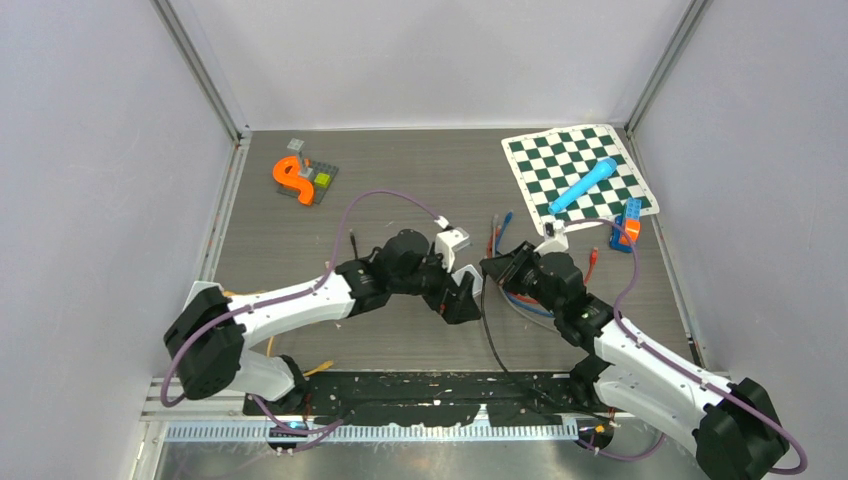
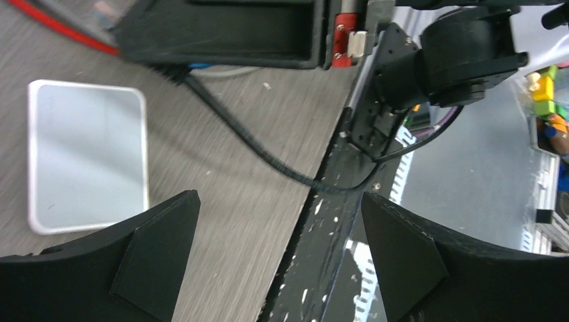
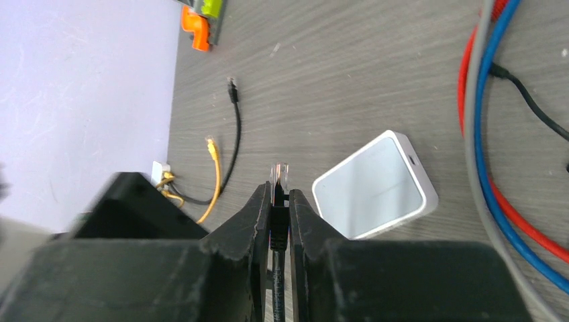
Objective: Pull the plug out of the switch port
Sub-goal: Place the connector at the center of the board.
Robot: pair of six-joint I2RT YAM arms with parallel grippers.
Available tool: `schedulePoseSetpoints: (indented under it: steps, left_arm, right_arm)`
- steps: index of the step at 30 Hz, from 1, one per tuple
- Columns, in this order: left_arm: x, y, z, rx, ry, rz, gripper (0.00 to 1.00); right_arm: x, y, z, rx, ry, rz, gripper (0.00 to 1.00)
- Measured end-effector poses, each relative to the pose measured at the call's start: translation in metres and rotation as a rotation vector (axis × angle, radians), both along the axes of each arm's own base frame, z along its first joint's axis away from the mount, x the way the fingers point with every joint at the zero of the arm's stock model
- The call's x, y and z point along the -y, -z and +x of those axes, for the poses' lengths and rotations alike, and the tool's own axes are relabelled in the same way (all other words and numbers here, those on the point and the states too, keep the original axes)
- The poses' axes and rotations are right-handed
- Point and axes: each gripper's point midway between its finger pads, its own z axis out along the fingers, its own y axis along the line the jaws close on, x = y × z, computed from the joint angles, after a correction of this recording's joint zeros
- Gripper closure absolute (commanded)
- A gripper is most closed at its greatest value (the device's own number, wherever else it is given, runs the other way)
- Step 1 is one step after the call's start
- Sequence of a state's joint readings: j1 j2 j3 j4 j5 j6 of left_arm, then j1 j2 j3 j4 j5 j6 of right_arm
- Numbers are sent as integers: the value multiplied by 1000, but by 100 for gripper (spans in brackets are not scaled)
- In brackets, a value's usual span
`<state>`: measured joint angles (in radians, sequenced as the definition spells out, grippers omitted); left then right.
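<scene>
The white switch (image 3: 374, 184) lies flat on the table; it also shows in the left wrist view (image 2: 87, 154) and, partly hidden, between the arms in the top view (image 1: 468, 276). My right gripper (image 3: 280, 201) is shut on the black cable's plug (image 3: 279, 176). The plug's clear tip sticks out past the fingertips, apart from the switch and above its right edge. The black cable (image 1: 490, 330) trails back to the table's front edge. My left gripper (image 2: 278, 248) is open and empty, over the table beside the switch. The switch's ports are not visible.
Red, blue and grey cables (image 3: 483, 134) curve just right of the switch. A loose black cable (image 3: 235, 134) and a yellow one (image 3: 215, 174) lie to the left. An orange brick piece (image 1: 295, 178) sits back left, a checkered mat (image 1: 575, 170) with a blue pen (image 1: 583, 184) back right.
</scene>
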<state>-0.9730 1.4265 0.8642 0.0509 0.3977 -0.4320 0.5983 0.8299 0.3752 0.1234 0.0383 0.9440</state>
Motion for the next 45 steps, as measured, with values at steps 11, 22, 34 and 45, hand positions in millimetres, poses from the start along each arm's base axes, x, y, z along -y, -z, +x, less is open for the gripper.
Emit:
schedulePoseSetpoints:
  steps: [11, 22, 34, 45]
  left_arm:
    - [26, 12, 9, -66, 27, 8, 61]
    - [26, 14, 26, -40, -18, 47, 100]
    - [-8, 20, 70, -44, -176, 96, 100]
    - [-13, 5, 84, -78, -242, 117, 100]
  right_arm:
    - [-9, -43, 0, 97, -64, 67, 95]
    - [-6, -47, -1, 85, -77, 87, 43]
    - [21, -15, -25, 55, -95, -90, 35]
    - [8, 23, -53, 86, -351, -259, 35]
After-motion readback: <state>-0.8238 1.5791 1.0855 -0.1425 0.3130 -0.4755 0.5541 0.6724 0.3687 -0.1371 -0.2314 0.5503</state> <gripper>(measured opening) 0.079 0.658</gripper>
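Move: The black connector sits in my right hand's fingertips, only about 1 cm ahead and 1 cm left of that hand point. From my open left hand it is roughly 6 cm ahead, 4 cm to the right and a couple of cm lower. The white box lies on the table some 8 cm ahead of my left hand, 1 cm left and 13 cm below; the coloured cables lie about 12 cm ahead and 9 cm right of it, on the table. I lift the connector about 5 cm with my right hand while my left slips some 3 cm right and shuts on the black cable just behind the connector. Then my right fingers open, let go and draw back and down, wrist twisting some 25 degrees; my left carries the connector about 7 cm forward and a little left, over the white box, turning slightly counter-clockwise. ##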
